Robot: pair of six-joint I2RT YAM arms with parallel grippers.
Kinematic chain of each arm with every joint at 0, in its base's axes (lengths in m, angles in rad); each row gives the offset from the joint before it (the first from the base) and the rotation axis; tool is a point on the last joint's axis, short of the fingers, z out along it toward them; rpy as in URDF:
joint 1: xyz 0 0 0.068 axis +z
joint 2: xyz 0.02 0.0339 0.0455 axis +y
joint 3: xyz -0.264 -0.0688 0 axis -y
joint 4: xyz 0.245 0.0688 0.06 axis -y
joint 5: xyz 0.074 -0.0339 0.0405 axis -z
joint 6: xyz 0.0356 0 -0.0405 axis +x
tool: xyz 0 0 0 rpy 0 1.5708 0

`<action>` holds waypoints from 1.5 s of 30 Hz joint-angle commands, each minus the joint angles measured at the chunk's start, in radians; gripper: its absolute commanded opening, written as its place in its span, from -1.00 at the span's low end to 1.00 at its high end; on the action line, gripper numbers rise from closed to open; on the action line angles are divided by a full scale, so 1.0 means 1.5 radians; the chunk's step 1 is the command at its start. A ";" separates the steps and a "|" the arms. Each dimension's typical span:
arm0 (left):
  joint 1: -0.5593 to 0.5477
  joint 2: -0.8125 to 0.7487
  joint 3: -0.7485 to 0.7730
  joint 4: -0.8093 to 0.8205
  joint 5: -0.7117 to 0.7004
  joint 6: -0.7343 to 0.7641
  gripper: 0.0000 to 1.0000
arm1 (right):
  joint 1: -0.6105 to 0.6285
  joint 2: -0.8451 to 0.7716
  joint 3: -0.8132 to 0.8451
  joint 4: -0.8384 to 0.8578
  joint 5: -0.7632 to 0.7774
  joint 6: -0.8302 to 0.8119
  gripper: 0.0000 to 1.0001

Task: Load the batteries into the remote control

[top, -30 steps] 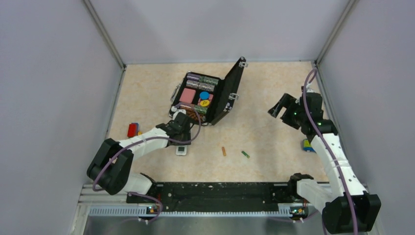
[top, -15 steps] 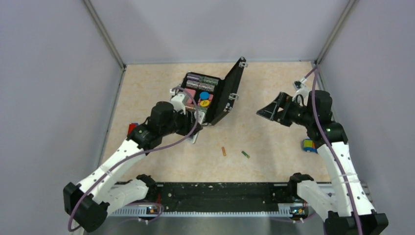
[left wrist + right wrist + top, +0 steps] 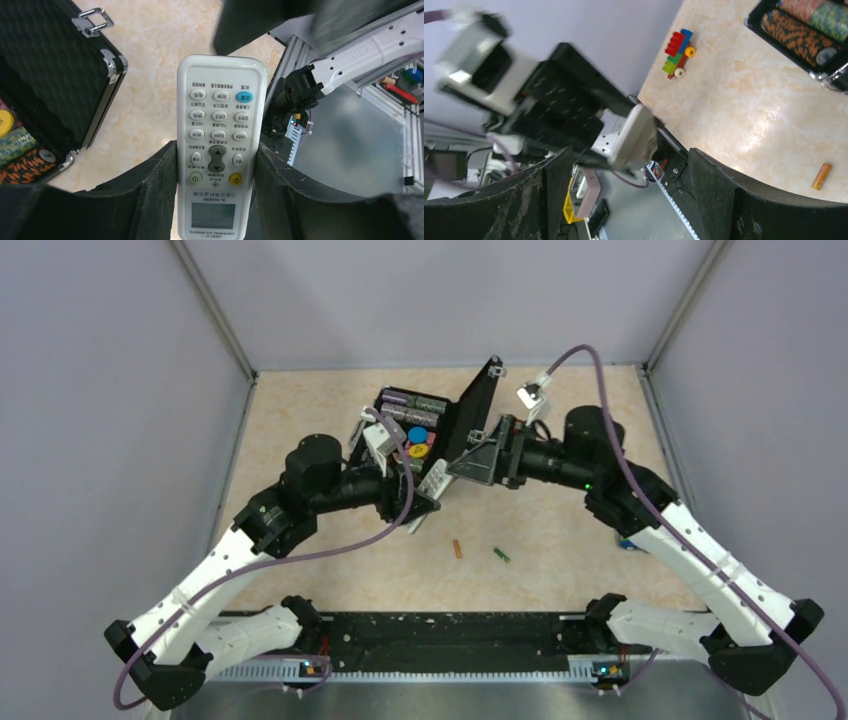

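My left gripper point(image 3: 415, 502) is shut on the white remote control point(image 3: 432, 483) and holds it raised above the table, in front of the black case. In the left wrist view the remote point(image 3: 220, 145) sits between the fingers point(image 3: 150, 185), keys and display facing the camera. My right gripper point(image 3: 478, 462) is open and faces the remote's free end from the right, close to it; the right wrist view shows the remote's grey back point(image 3: 631, 137) ahead of the open jaws. The orange-brown battery point(image 3: 458, 549) and the green battery point(image 3: 501, 555) lie on the table below; the orange one shows in the right wrist view point(image 3: 822, 176).
The black hinged case point(image 3: 470, 425) stands open behind the grippers, holding rolls of poker chips point(image 3: 412, 403). A multicoloured block toy point(image 3: 678, 52) lies at the left of the table. A blue object point(image 3: 627, 540) lies near the right wall. A black rail point(image 3: 450, 630) runs along the near edge.
My left gripper has lifted the remote off the table and carried it right towards the centre. My right arm has swung left from the right wall until its open gripper is close to the remote.
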 commanded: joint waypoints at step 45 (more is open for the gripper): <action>-0.038 -0.094 -0.077 0.075 -0.174 0.412 0.98 | 0.111 0.151 0.083 -0.006 0.212 0.289 -1.00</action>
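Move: The remote control, pinched in the left hand, has its middle about 8 cm to the right hand's left, level with it fore and aft and some 6 cm lower. From the left hand that middle lies roughly 2 cm right, 1 cm ahead and 1 cm up. Far below the right hand, some 37 cm down, the orange battery lies about 5 cm left and 2 cm ahead, the green one 4 cm right and 1 cm ahead. Left and down, about 6 cm each way and half that forward, the right hand comes in on the remote's free head end, narrowing its fingers in stages until they pinch it. The left hand holds on, tilting some 20 degrees while easing slightly forward and down, then spreads its fingers wide, lets go and draws back left about 2 cm. ##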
